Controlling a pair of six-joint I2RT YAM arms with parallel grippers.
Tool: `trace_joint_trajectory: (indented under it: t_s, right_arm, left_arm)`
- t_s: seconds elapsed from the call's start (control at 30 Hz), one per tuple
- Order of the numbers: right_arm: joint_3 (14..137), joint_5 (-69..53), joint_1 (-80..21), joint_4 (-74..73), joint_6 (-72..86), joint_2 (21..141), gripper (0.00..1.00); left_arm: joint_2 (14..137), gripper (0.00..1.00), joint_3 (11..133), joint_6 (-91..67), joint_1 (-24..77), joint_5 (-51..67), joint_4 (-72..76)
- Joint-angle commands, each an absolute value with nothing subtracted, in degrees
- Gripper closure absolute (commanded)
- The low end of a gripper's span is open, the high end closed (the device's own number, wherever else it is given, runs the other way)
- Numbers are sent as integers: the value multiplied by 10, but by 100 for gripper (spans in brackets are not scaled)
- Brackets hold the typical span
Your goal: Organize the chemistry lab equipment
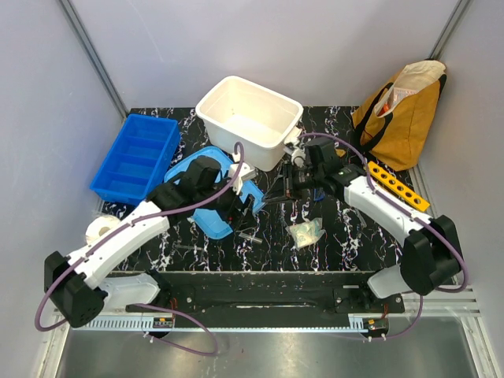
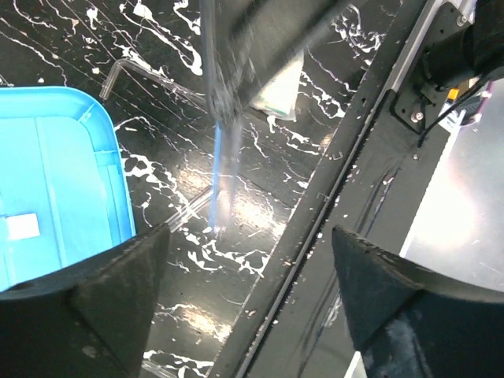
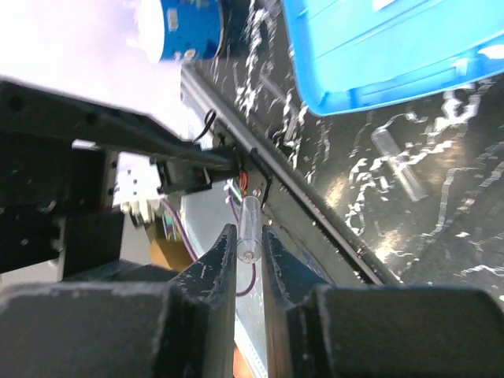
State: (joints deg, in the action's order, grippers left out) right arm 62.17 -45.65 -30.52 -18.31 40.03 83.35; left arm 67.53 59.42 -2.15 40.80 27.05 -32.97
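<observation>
In the right wrist view my right gripper (image 3: 250, 240) is shut on a thin transparent tube (image 3: 250, 224), which sticks out past the fingertips. From above, the right gripper (image 1: 290, 187) hangs over the table's middle, just in front of the white tub. A second tube (image 3: 398, 161) lies on the black marbled table. My left gripper (image 2: 252, 236) stands wide open with nothing between its fingers. Ahead of it is a blurred, blue-edged transparent piece (image 2: 218, 169), the tube held by my right gripper. The pale wad (image 1: 305, 232) lies near the front. The yellow-orange rack (image 1: 398, 185) is at the right.
The large white tub (image 1: 248, 118) stands at the back centre, and its blue lid (image 1: 206, 175) lies under my left arm. A blue divided tray (image 1: 135, 157) sits at the left. A yellow bag (image 1: 402, 110) leans at the back right. A white roll (image 1: 101, 228) is at the left edge.
</observation>
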Motion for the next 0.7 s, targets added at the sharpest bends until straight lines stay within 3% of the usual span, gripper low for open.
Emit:
trace_joint_trajectory:
  t_s: [0.0, 0.2, 0.33, 0.47, 0.67]
  right_arm:
    - [606, -403, -230, -190, 426, 782, 88]
    - [674, -232, -171, -348, 351, 730, 87]
    - [753, 20, -163, -481, 302, 727, 87]
    - [815, 197, -156, -562, 282, 742, 85]
    - [850, 310, -112, -588, 260, 784, 84]
  left_arm:
    - [620, 3, 599, -32, 409, 247, -308]
    - [549, 1, 565, -57, 409, 155, -309]
    - [494, 1, 527, -68, 409, 77, -301]
    - [461, 1, 503, -88, 409, 39, -283]
    - [452, 1, 508, -102, 409, 30, -287]
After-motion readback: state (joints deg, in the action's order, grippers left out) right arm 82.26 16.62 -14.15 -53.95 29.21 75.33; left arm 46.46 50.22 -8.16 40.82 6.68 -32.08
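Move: My right hand already holds the test tube; the yellow rack lies some 37 cm to its right, about 8 cm farther out and 15 cm lower. On the table on the way there, the blue-handled tool lies roughly 16 cm right and 12 cm ahead of my right hand, and the small plastic packet 13 cm right and 3 cm back. From my left hand the rack is about 42 cm right and 12 cm ahead. I keep the test tube pinched in my right hand and sweep it about 25 cm to the right and 10 cm forward towards the yellow rack, rising a little late on. The wrist swings clockwise so the fingers, first pointing left, come to point forward and down. My left hand opens the rest of the way, rises, then draws left, some 7 cm, away from the tube. ##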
